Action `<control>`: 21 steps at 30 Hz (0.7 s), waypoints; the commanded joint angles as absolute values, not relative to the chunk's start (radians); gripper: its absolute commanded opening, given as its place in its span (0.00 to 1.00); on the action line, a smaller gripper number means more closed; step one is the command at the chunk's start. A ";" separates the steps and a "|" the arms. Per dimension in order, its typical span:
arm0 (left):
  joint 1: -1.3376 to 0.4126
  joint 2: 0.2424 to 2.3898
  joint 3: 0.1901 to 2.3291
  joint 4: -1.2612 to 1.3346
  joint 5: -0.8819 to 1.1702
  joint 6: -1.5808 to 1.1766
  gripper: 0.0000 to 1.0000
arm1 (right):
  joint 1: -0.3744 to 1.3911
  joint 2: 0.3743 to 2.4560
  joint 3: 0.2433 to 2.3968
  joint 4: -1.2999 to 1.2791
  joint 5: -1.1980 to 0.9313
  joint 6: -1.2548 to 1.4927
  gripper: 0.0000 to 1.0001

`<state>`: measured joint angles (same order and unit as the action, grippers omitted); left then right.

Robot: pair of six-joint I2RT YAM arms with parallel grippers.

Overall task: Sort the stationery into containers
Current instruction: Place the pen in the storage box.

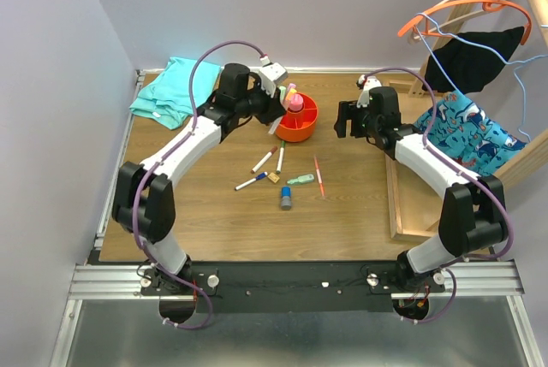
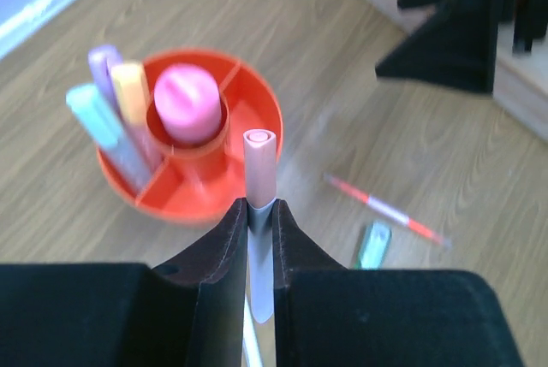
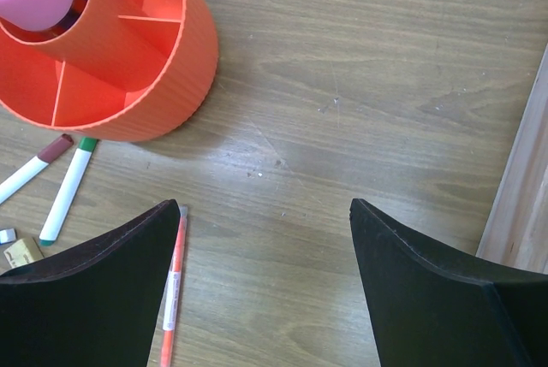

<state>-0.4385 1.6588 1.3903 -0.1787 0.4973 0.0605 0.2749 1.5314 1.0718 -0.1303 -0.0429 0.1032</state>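
My left gripper (image 2: 260, 204) is shut on a pink-capped highlighter (image 2: 259, 157), holding it upright just above the near rim of the round orange-red organiser (image 2: 257, 102). Pastel highlighters (image 2: 128, 102) stand in one compartment beside the pink centre piece (image 2: 187, 103). On the table lie white-barrelled markers (image 1: 265, 160), a tan block (image 1: 274, 177), a green highlighter (image 1: 300, 180), a thin orange-red pen (image 1: 319, 176) and a blue-grey cylinder (image 1: 285, 198). My right gripper (image 3: 265, 213) hangs open over bare wood right of the organiser (image 3: 171, 85), with the pen (image 3: 174, 281) by its left finger.
A teal folded cloth (image 1: 174, 85) lies at the back left. A shallow wooden tray (image 1: 411, 204) runs along the right side, its rim (image 3: 522, 187) close to my right gripper. Hangers and clothes (image 1: 467, 123) hang at the back right.
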 commanded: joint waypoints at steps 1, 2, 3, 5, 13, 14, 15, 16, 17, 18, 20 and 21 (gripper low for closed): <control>-0.420 1.770 1.402 0.180 0.574 -0.099 0.13 | 0.272 1.531 1.097 -0.138 -0.025 0.084 0.88; -0.420 1.801 1.408 0.201 0.560 -0.109 0.13 | 0.272 1.529 1.095 -0.138 -0.023 0.084 0.88; -0.419 1.816 1.417 0.218 0.554 -0.117 0.13 | 0.272 1.528 1.091 -0.140 -0.023 0.084 0.88; -0.419 1.857 1.450 0.244 0.543 -0.132 0.13 | 0.272 1.525 1.085 -0.144 -0.020 0.083 0.88; -0.413 1.937 1.508 0.278 0.479 -0.133 0.13 | 0.273 1.514 1.052 -0.153 -0.012 0.078 0.88; -0.411 1.945 1.506 0.281 0.474 -0.133 0.13 | 0.272 1.519 1.048 -0.152 -0.012 0.080 0.88; -0.411 1.948 1.505 0.284 0.469 -0.132 0.13 | 0.272 1.520 1.051 -0.152 -0.012 0.078 0.88; -0.408 1.953 1.499 0.285 0.463 -0.132 0.13 | 0.272 1.523 1.049 -0.150 -0.012 0.080 0.88; -0.407 1.957 1.496 0.287 0.465 -0.130 0.13 | 0.272 1.528 1.052 -0.150 -0.012 0.081 0.88; -0.402 1.959 1.491 0.291 0.465 -0.132 0.13 | 0.272 1.535 1.058 -0.152 -0.012 0.078 0.88; -0.394 1.965 1.467 0.311 0.468 -0.141 0.13 | 0.272 1.545 1.069 -0.155 -0.011 0.075 0.88; -0.391 1.967 1.459 0.321 0.472 -0.147 0.13 | 0.272 1.555 1.074 -0.155 -0.009 0.077 0.88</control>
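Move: The storage box, a round red pot, is the held pen's goal. Its middle lies about 9 cm ahead of the left hand, 5 cm to the right and some 17 cm below. On the table about 22 cm below that hand, the green marker lies nearly underneath, 1 cm back and 1 cm right, and the brown-capped marker 2 cm back and 4 cm left. From the right hand the box is roughly 5 cm ahead, 17 cm left and 9 cm lower. The pen, still pinched between the left hand's shut fingers, is carried forward about 9 cm and some 3 cm to the right, from short of the red box to above it, quick at first and then slowing. The wrist rolls a little on the way, its left side dipping some 10 degrees, and the grip holds. ##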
